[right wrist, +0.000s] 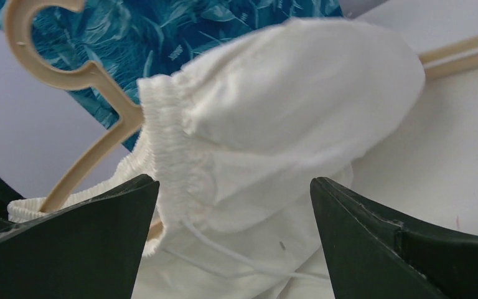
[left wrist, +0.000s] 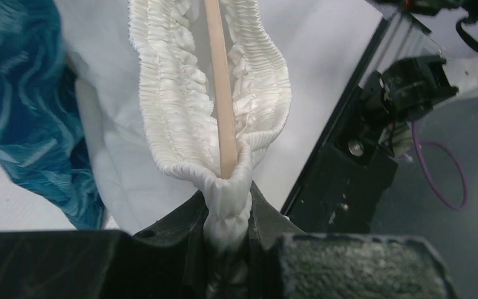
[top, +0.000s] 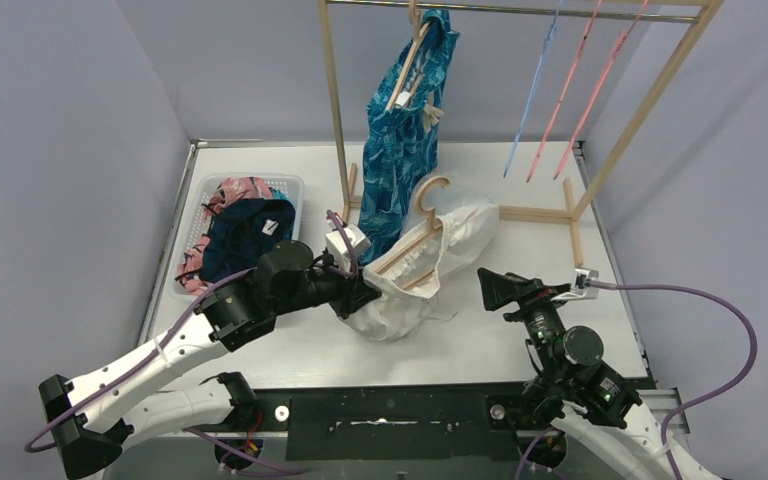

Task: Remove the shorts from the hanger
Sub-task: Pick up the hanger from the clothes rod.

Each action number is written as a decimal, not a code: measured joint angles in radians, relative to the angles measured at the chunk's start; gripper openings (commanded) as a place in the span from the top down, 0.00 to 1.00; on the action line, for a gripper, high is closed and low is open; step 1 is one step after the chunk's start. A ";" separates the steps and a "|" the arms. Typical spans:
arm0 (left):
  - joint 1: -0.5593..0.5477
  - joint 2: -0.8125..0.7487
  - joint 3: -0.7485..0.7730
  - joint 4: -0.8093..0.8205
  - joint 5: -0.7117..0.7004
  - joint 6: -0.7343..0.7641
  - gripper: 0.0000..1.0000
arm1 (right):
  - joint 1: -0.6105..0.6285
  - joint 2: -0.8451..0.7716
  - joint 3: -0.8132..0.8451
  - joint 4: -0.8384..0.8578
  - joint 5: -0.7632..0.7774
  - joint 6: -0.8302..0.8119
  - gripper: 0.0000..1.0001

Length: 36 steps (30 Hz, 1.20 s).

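Note:
White drawstring shorts (top: 450,235) are held up above mid-table, still threaded on a wooden hanger (top: 430,190) whose hook points toward the rack. My left gripper (top: 365,290) is shut on the bunched end of their elastic waistband (left wrist: 174,93), right where the hanger's bar (left wrist: 219,81) ends; the fabric fills the gap between the jaws (left wrist: 227,218). My right gripper (top: 490,285) stands open just right of the shorts, facing them, nothing between its fingers (right wrist: 233,212). The white shorts (right wrist: 299,106) and the hanger hook (right wrist: 37,68) fill its view. Blue leaf-pattern shorts (top: 400,150) hang on another hanger (top: 407,75) on the rack.
A wooden clothes rack (top: 335,120) stands at the back, with empty blue and pink hangers (top: 560,90) at its right. A white basket (top: 195,215) at the left holds navy shorts (top: 240,235) and pink floral shorts (top: 235,190). The rack's base bars (top: 530,213) lie behind the white shorts.

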 measured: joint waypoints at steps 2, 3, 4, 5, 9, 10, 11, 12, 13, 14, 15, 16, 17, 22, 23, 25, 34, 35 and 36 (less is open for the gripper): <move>0.000 -0.005 -0.022 -0.007 0.051 0.000 1.00 | 0.000 0.019 0.001 0.051 -0.037 -0.074 0.01; 0.000 -0.006 -0.035 -0.010 0.082 0.000 1.00 | 0.000 0.040 0.005 0.072 -0.062 -0.118 0.01; 0.000 -0.007 -0.048 -0.014 0.114 0.000 1.00 | 0.000 0.067 0.014 0.085 -0.087 -0.162 0.01; 0.000 -0.008 -0.056 -0.018 0.138 0.000 1.00 | 0.000 0.102 0.029 0.093 -0.112 -0.203 0.01; 0.000 -0.011 -0.061 -0.059 0.240 0.006 1.00 | 0.000 0.244 0.111 0.101 -0.215 -0.339 0.01; 0.000 -0.012 -0.053 -0.078 0.262 0.008 1.00 | 0.000 0.274 0.136 0.100 -0.245 -0.368 0.01; 0.000 -0.012 -0.039 -0.101 0.282 0.010 1.00 | 0.000 0.299 0.160 0.100 -0.275 -0.393 0.02; 0.000 -0.012 -0.026 -0.120 0.298 0.012 1.00 | 0.000 0.316 0.179 0.101 -0.301 -0.411 0.04; 0.000 -0.013 -0.008 -0.141 0.316 0.013 1.00 | 0.000 0.335 0.201 0.103 -0.338 -0.432 0.06; 0.000 -0.013 0.012 -0.158 0.331 0.013 1.00 | 0.000 0.351 0.221 0.105 -0.374 -0.449 0.08; 0.000 -0.013 0.026 -0.166 0.341 0.012 1.00 | 0.000 0.365 0.239 0.109 -0.408 -0.462 0.11; 0.000 -0.016 0.043 -0.172 0.352 0.012 1.00 | 0.000 0.381 0.254 0.113 -0.443 -0.471 0.14; 0.000 -0.019 0.052 -0.173 0.359 0.011 1.00 | 0.000 0.397 0.269 0.117 -0.476 -0.478 0.20; 0.000 -0.032 0.069 -0.168 0.392 -0.006 1.00 | 0.000 0.481 0.322 0.122 -0.562 -0.473 0.67; 0.000 -0.029 0.069 -0.171 0.399 -0.010 1.00 | 0.000 0.487 0.322 0.124 -0.562 -0.465 0.76; 0.000 -0.018 0.083 -0.186 0.406 -0.011 1.00 | 0.000 0.487 0.322 0.129 -0.564 -0.434 0.88; -0.005 0.097 0.399 -0.329 0.387 0.092 1.00 | -0.008 0.472 0.480 0.155 -0.558 -0.430 0.91; -0.008 0.092 0.404 -0.315 0.380 0.100 1.00 | -0.007 0.472 0.496 0.155 -0.563 -0.439 0.91; -0.011 0.085 0.403 -0.294 0.363 0.108 1.00 | -0.007 0.470 0.506 0.155 -0.563 -0.450 0.91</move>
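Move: The wooden hanger's neck, just under the hook, lies about 12 cm ahead of the open right hand, 14 cm left and some 5 cm above. The white shorts' body hangs about 10 cm ahead, 12 cm left and 8 cm lower; the left gripper is 29 cm left and 2 cm back. The teal shorts hang roughly 22 cm ahead, 20 cm left. From the left hand, the neck is about 14 cm ahead and 15 cm right. Leftward about 10 cm and rising some 6 cm goes the right hand, turning about 30 degrees counter-clockwise and rolling its left side down, until its fingers close on the hanger's neck under the hook. Meanwhile the left hand, still gripping hanger end and waistband, draws it back about 8 cm, dips and recovers, turning clockwise; then both lift together, the right hand easing back slightly. ##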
